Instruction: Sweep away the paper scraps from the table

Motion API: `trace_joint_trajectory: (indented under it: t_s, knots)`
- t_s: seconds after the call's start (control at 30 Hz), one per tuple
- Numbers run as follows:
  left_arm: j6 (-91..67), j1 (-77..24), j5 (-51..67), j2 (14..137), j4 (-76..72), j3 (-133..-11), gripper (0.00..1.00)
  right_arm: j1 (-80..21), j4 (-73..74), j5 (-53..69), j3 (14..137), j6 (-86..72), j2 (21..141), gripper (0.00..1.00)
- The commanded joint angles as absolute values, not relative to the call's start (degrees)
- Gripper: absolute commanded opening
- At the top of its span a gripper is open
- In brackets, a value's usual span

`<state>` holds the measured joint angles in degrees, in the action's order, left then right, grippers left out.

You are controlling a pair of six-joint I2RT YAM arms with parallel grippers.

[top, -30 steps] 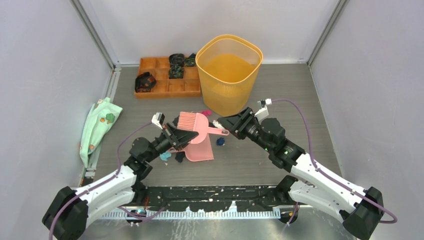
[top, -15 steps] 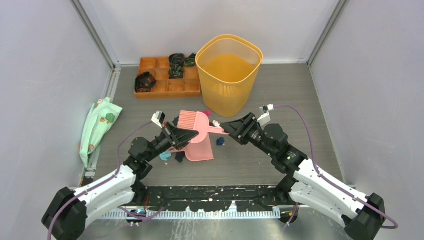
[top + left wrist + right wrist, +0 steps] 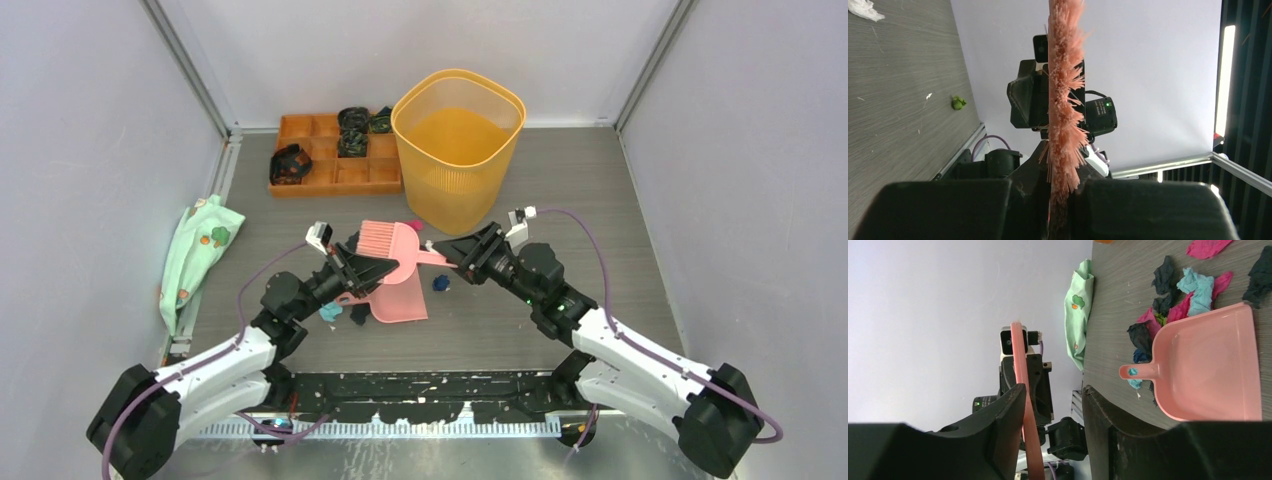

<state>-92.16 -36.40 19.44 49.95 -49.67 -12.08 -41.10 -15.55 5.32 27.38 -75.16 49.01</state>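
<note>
My left gripper [image 3: 357, 272] [image 3: 1064, 172] is shut on the bristle end of a pink brush [image 3: 383, 243] [image 3: 1065, 75], held above the table [image 3: 580, 180]. The brush's handle [image 3: 1021, 365] reaches right, between the jaws of my right gripper [image 3: 447, 260] [image 3: 1054, 395]. That gripper is open: the handle lies against one finger, with a gap to the other. A pink dustpan [image 3: 398, 300] [image 3: 1208, 370] lies flat under the brush. Paper scraps [image 3: 331, 312] [image 3: 1193, 285] in teal, black, magenta and dark blue lie around the dustpan. A white scrap [image 3: 863, 9] and a green one [image 3: 957, 103] lie apart.
A yellow bin [image 3: 460, 140] stands at the back, just beyond the brush. To its left is an orange tray [image 3: 320, 172] holding black-and-green bands. A mint-green cloth [image 3: 195, 255] lies at the table's left edge. The metal rail [image 3: 420, 410] runs along the near edge.
My right gripper has lowered slightly, and its jaws now stand around the brush handle. The left gripper has kept the brush nearly still.
</note>
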Motion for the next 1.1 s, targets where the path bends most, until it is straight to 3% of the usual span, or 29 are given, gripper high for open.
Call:
trace_joint_trajectory:
  t_s: [0.0,0.27,0.73,1.07]
  knots:
    - [-93.1,-36.5,18.8,50.3,-58.6,-12.4,0.01,-41.0,-22.9,8.8,26.2,-77.2,51.2,0.48]
    - [-92.7,-36.5,18.0,52.2,-59.9,-11.1,0.01,-40.8,-22.7,8.9,25.9,-77.3,50.0,0.39]
    - [-90.7,-36.5,16.7,55.6,-61.2,-9.5,0.01,-40.8,-23.1,9.9,25.5,-77.9,49.1,0.39]
    - [-90.5,-36.5,17.6,56.7,-61.0,-9.7,0.00,-40.7,-25.3,10.5,25.4,-78.4,50.6,0.28]
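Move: In the left hand's grip the brush is held flat, its handle reaching out about 6 cm to the right and 1 cm ahead of that hand. From the right hand this handle lies some 2 cm left and 2 cm higher, level front to back, near the upper of its open fingers. Roughly 22 cm below the right hand are the dustpan, 10 cm left and 1 cm back, and the blue scrap, 1 cm left and 1 cm ahead. Lowering the brush about 2 cm and easing it 1 cm forward, the left hand keeps its pinch and brings the handle down to the middle between the right hand's fingers. The right hand shifts barely 1 cm left and then 1 cm back, rolls a few degrees, and closes its fingers from half open to about a quarter, one above and one below the handle. ##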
